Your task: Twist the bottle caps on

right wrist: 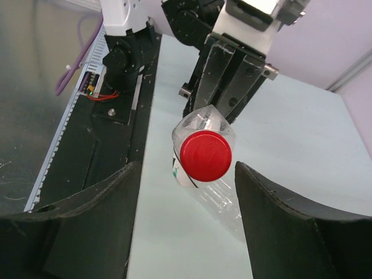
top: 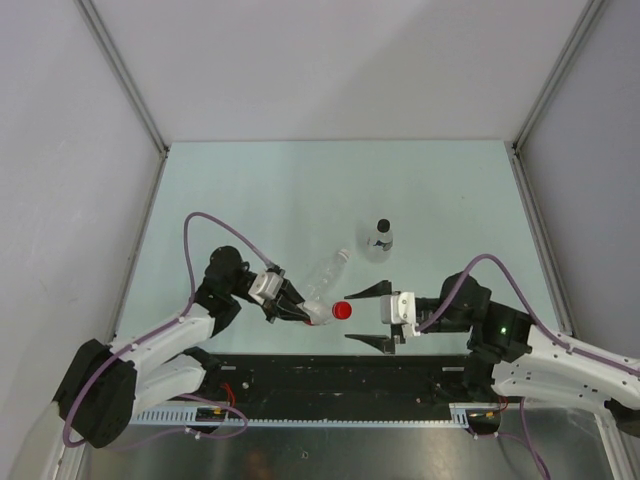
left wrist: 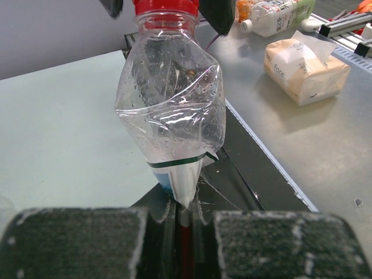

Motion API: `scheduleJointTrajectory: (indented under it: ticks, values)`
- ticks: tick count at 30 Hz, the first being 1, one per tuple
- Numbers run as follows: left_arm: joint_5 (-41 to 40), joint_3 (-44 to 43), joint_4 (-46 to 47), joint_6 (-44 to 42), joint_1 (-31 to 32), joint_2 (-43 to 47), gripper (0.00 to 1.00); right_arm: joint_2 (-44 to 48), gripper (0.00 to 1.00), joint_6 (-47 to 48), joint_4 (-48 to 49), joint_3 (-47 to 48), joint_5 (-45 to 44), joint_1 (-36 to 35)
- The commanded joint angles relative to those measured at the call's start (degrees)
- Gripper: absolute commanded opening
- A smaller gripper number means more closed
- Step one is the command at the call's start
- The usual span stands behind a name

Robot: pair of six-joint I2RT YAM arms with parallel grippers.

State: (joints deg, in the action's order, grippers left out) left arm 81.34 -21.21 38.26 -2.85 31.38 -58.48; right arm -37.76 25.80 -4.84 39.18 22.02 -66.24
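Note:
My left gripper (top: pixel 296 311) is shut on the flattened base of a crumpled clear bottle (top: pixel 318 313) and holds it sideways, its red cap (top: pixel 342 310) pointing right. In the left wrist view the bottle (left wrist: pixel 171 110) rises from the closed jaws (left wrist: pixel 183 216), with the cap (left wrist: pixel 165 6) at the top. My right gripper (top: pixel 372 316) is open, its fingers either side of the cap without touching it. The right wrist view shows the cap (right wrist: pixel 205 155) end-on between the fingers (right wrist: pixel 87 221). A second clear bottle (top: pixel 328 272) lies on the table behind. A small bottle with a black cap (top: pixel 380 240) stands upright further back.
A black rail (top: pixel 330 375) runs along the near table edge between the arm bases. Walls enclose the pale green table (top: pixel 250 200) on three sides. Off the table in the left wrist view lie a tissue pack (left wrist: pixel 305 70) and spare bottles (left wrist: pixel 273 14).

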Motion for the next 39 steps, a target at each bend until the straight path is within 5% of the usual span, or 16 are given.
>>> scheduleJointTrajectory:
  ticks: [1, 15, 20, 29, 35, 39]
  values:
    - [1.44, -2.31, 0.68, 0.50, 0.09, -0.22, 0.00, -1.90, 0.69, 0.45, 3.50, 2.26, 2.81, -0.02]
    - [1.90, -2.66, 0.67, 0.39, 0.08, -0.88, 0.00, -2.56, 0.65, -0.78, 8.65, 2.39, 1.10, -0.12]
    - [1.98, -2.57, 0.60, 0.16, 0.09, -0.70, 0.00, -2.98, 0.51, -0.99, 7.65, 2.39, 0.82, -0.11]
    - [-3.94, -2.65, 0.59, 1.78, 0.11, 0.81, 0.00, -4.99, 0.12, -6.05, 8.27, 2.39, -3.98, -0.12]
    - [-22.37, -0.52, 0.59, 4.00, 3.30, 10.94, 0.00, -6.61, 0.00, -22.55, 8.95, 2.39, -24.63, -0.37]
    - [-36.52, 0.90, 0.50, -0.17, 10.05, 14.07, 0.00, -8.68, 0.00, -51.75, 7.27, 2.39, -44.35, -0.58]
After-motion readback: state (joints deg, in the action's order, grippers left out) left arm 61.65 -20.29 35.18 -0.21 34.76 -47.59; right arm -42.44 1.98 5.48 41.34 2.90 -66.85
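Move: The red cap, topping the bottle held by the left fingers, sits just off the right fingertips: about 2 cm to the left of the hand and 1 cm higher, level with it fore and aft. From the left hand it is roughly 7 cm right, 2 cm back and 9 cm up. From the right hand, the lying clear bottle is some 17 cm ahead, 6 cm left and 22 cm below; the black-capped bottle stands about 23 cm ahead, 6 cm right and 18 cm below. Leftward first, the right hand dips a centimetre, edges about 1.5 cm towards the red cap and rises again, its part-open fingers closing to pinch the cap's sides as the grip effort rises. The left hand holds the bottle still until both hands go forward and up together, the right about 4 cm while its wrist rolls some 20 degrees and swings clockwise, the left turning counter-clockwise. ##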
